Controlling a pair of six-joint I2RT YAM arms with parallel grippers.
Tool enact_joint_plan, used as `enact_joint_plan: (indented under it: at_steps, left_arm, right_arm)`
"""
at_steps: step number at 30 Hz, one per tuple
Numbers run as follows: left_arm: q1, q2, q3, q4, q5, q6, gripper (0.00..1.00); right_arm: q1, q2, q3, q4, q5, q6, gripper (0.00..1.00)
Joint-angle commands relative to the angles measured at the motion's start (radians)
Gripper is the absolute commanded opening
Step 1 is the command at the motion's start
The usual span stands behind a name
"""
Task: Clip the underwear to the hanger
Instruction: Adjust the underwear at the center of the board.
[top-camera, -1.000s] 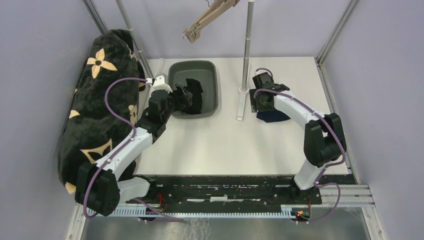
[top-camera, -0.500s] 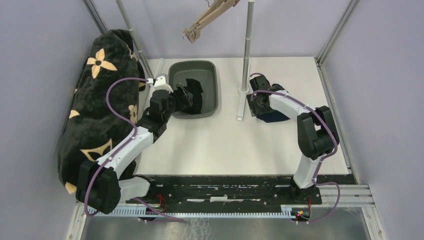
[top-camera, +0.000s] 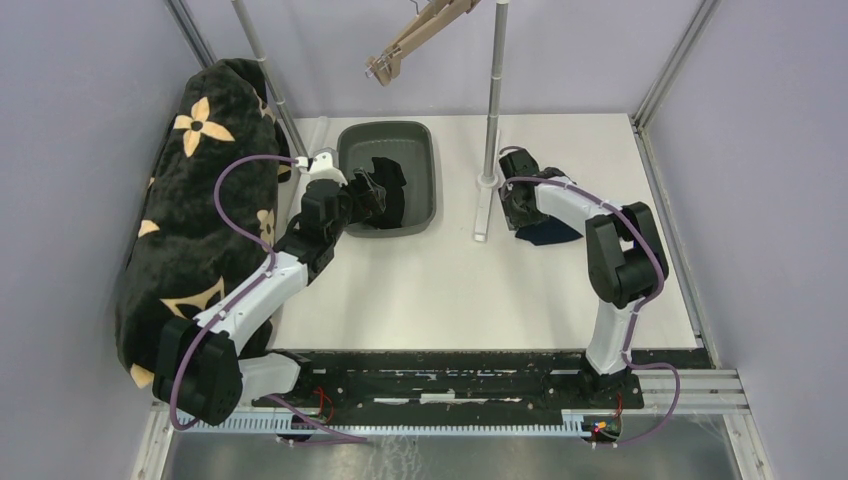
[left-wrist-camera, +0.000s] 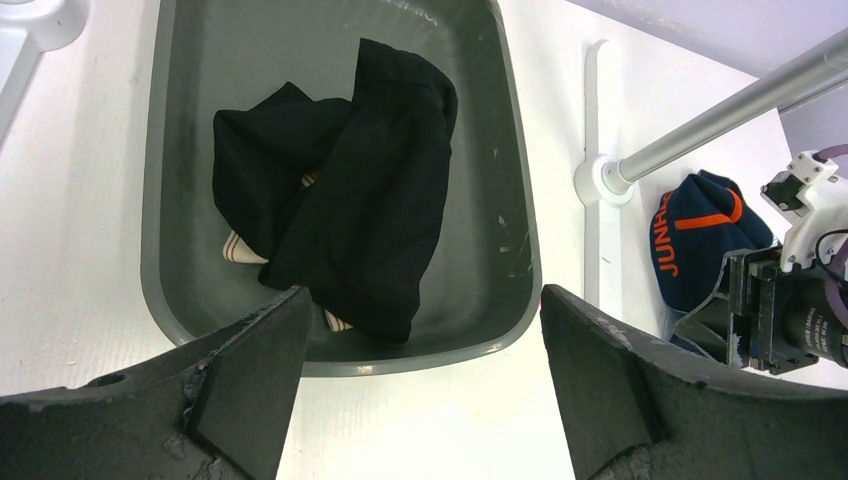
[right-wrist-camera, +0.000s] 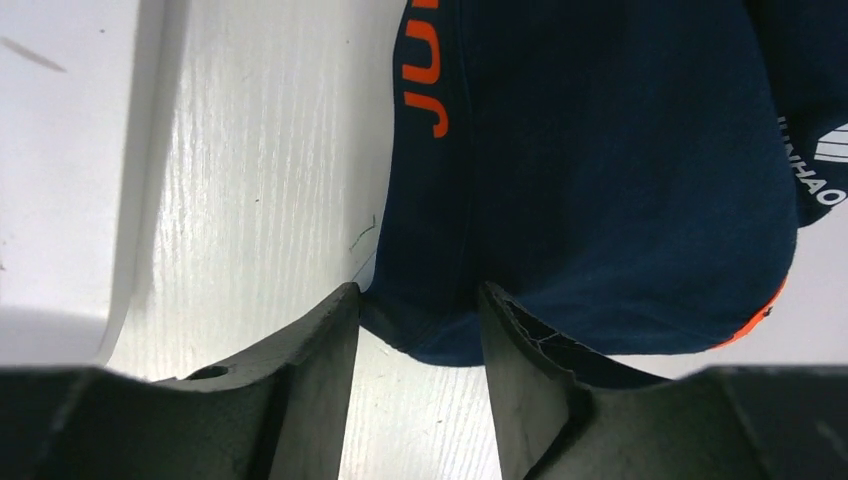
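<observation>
Navy underwear (right-wrist-camera: 600, 180) with orange lettering lies on the white table to the right of the pole base, also in the top view (top-camera: 550, 232) and the left wrist view (left-wrist-camera: 700, 240). My right gripper (right-wrist-camera: 415, 295) is low over its near left edge, jaws partly drawn in, open, with a fold of the cloth's hem between the fingertips. A wooden clip hanger (top-camera: 415, 35) hangs high at the back. My left gripper (left-wrist-camera: 420, 300) hovers wide open at the near rim of the grey bin (left-wrist-camera: 150, 200), holding nothing.
The grey bin (top-camera: 345, 150) holds black garments (left-wrist-camera: 370, 180). A metal pole (top-camera: 493, 90) rises from a white base just left of the underwear. A black blanket with tan flowers (top-camera: 190, 200) drapes over the table's left side.
My right gripper has moved left and down to the underwear's edge, and its jaws have narrowed around the hem. The left arm has stayed still.
</observation>
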Motion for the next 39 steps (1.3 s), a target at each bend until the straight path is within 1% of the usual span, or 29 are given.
enact_joint_plan:
  at_steps: [1,5,10,11,12,14,15,20,24,26,28,33,35,39]
  left_arm:
    - [-0.002,-0.003,0.005,0.039,-0.014,0.001,0.91]
    - [-0.002,-0.003,0.005,0.040,-0.012,0.000,0.91]
    - [-0.002,-0.004,0.005,0.040,-0.012,-0.001,0.91]
    - [-0.002,-0.006,0.004,0.040,-0.012,-0.002,0.91]
    - [-0.002,-0.006,0.004,0.040,-0.010,-0.003,0.91]
    - [-0.002,-0.008,0.003,0.040,-0.008,-0.004,0.91]
    - [-0.003,-0.009,0.003,0.039,-0.008,-0.005,0.91]
    - [-0.002,-0.013,0.003,0.038,-0.009,-0.004,0.91]
    - [-0.003,-0.017,0.004,0.034,-0.010,-0.003,0.91]
    - [-0.002,-0.019,0.003,0.034,-0.008,-0.003,0.91]
    - [-0.002,-0.025,0.004,0.030,-0.007,-0.003,0.91]
    - [-0.003,-0.045,0.001,0.022,-0.008,-0.005,0.91]
    - [-0.003,-0.052,0.002,0.016,-0.009,-0.004,0.91]
    - [-0.002,-0.066,0.002,0.010,-0.006,-0.006,0.91]
  right_arm:
    - [-0.016,0.004,0.048,0.029,-0.006,0.004,0.53]
    - [-0.020,0.002,0.047,0.028,-0.006,0.013,0.46]
    - [-0.019,-0.016,0.043,0.021,-0.005,0.023,0.40]
    - [-0.019,-0.019,0.042,0.021,-0.007,0.024,0.37]
    - [-0.020,-0.021,0.044,0.017,-0.007,0.026,0.29]
    - [-0.019,-0.021,0.048,0.010,-0.007,0.027,0.03]
    - [-0.019,-0.022,0.052,0.006,-0.007,0.028,0.01]
    - [-0.017,-0.065,0.061,-0.020,-0.015,0.046,0.01]
    - [-0.017,-0.186,0.083,-0.043,0.013,0.078,0.01]
    - [-0.018,-0.244,0.140,-0.087,0.062,0.096,0.00]
    - [-0.020,-0.270,0.219,-0.142,0.098,0.100,0.00]
    - [-0.023,-0.262,0.466,-0.304,0.154,0.092,0.00]
    - [-0.024,-0.268,0.518,-0.338,0.172,0.090,0.00]
    - [-0.024,-0.305,0.550,-0.366,0.180,0.086,0.00]
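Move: Just ahead and to the right of the right hand's half-closed fingers lies the underwear, its middle about 5 cm forward, 7 cm right and 1 cm below; its near left corner sits right between the fingertips. The post base of the stand is some 10 cm ahead and 6 cm left, the grey bin's middle about 11 cm ahead and 27 cm left. From the left hand, the underwear lies roughly 36 cm right, 5 cm ahead and 17 cm below. Closing fully on the near left corner of the underwear's waistband while staying almost in place at table height, the right hand pinches the cloth. It then lifts away fast, about 27 cm up with only a slight drift forward, tilting its fingertips some 30 degrees up and out and keeping the cloth gripped. ##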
